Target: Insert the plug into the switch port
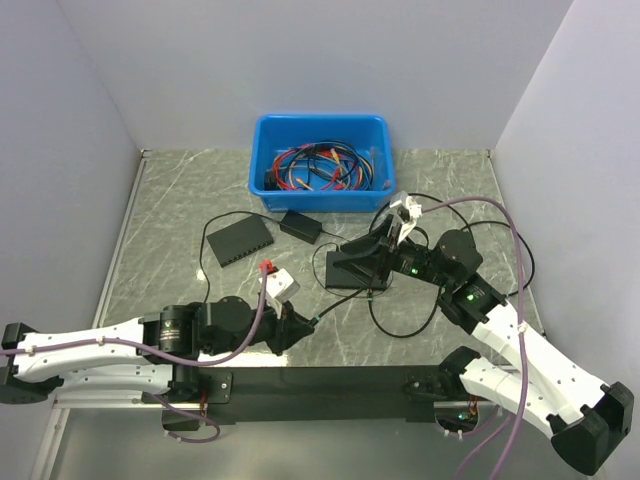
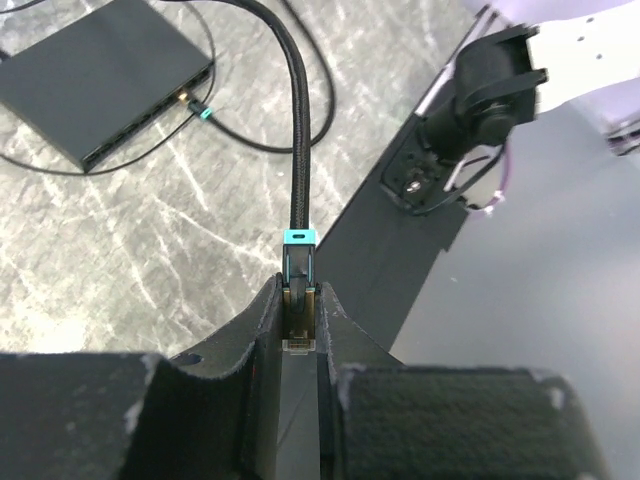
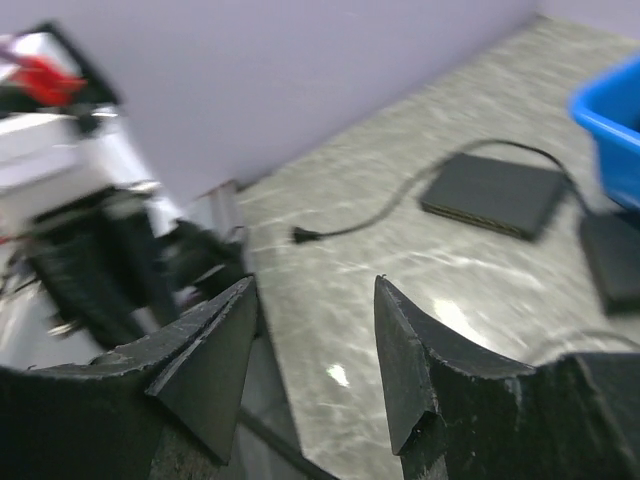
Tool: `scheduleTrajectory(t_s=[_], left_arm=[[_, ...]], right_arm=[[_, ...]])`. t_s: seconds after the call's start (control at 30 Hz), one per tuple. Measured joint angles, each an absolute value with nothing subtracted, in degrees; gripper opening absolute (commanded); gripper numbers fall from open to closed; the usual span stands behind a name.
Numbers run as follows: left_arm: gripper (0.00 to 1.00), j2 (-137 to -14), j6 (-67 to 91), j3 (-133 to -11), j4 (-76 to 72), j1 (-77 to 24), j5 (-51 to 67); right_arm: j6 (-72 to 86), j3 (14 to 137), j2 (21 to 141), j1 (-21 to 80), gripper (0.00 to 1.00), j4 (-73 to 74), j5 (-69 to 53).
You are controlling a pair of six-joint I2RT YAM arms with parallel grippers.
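Observation:
My left gripper (image 2: 300,291) is shut on the plug (image 2: 299,268), a black connector with a brass tip and a teal ring. Its braided black cable (image 2: 296,120) runs up and away from the fingers. In the top view this gripper (image 1: 300,325) sits low near the front edge, pointing right. The switch (image 2: 100,75), a flat black box, lies beyond it with another teal-ringed cable (image 2: 203,113) in its edge. My right gripper (image 1: 380,250) hovers over the switch (image 1: 350,270). Its jaws (image 3: 315,290) stand open with nothing between them.
A blue bin (image 1: 320,160) of red, blue and black cables stands at the back. A second flat black box (image 1: 240,240) and a small black adapter (image 1: 300,225) lie left of the switch. Loose black cable loops across the right side (image 1: 400,330).

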State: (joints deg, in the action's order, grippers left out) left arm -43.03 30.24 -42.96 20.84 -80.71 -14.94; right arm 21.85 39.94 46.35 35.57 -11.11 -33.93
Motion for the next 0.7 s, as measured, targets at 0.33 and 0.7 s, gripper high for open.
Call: scheduleTrajectory(t_s=[0.33, 0.7], left_arm=[[0.01, -45.4, 30.7, -43.0, 25.8, -80.7, -16.6], [0.01, -37.3, 33.2, -43.0, 31.8, -80.7, -17.3]], right_arm=[[26.2, 39.7, 48.7, 35.6, 0.58, -22.2, -43.8], [27.7, 41.4, 58.3, 40.9, 0.58, -27.7, -53.9]])
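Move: The left hand still holds the plug, which sticks out some 2 cm to its right and 1 cm ahead and below. From the right hand, open and empty, that plug lies about 10 cm back, 5 cm left and 8 cm lower. The switch lies on the table about 19 cm ahead, 12 cm right and 21 cm below the left hand; from the right hand it is about 8 cm ahead, 4 cm right and 29 cm down. The left fingers keep their pinch on the plug while that hand dips about 3 cm, comes halfway back up and draws some 4 cm left. The right hand, fingers staying open, closes in on the plug and the cable behind it, going back about 5 cm and nearly as far left, first rising a little, then sinking again, and swinging some 25 degrees counter-clockwise. Whether it touches the cable can't be seen. ##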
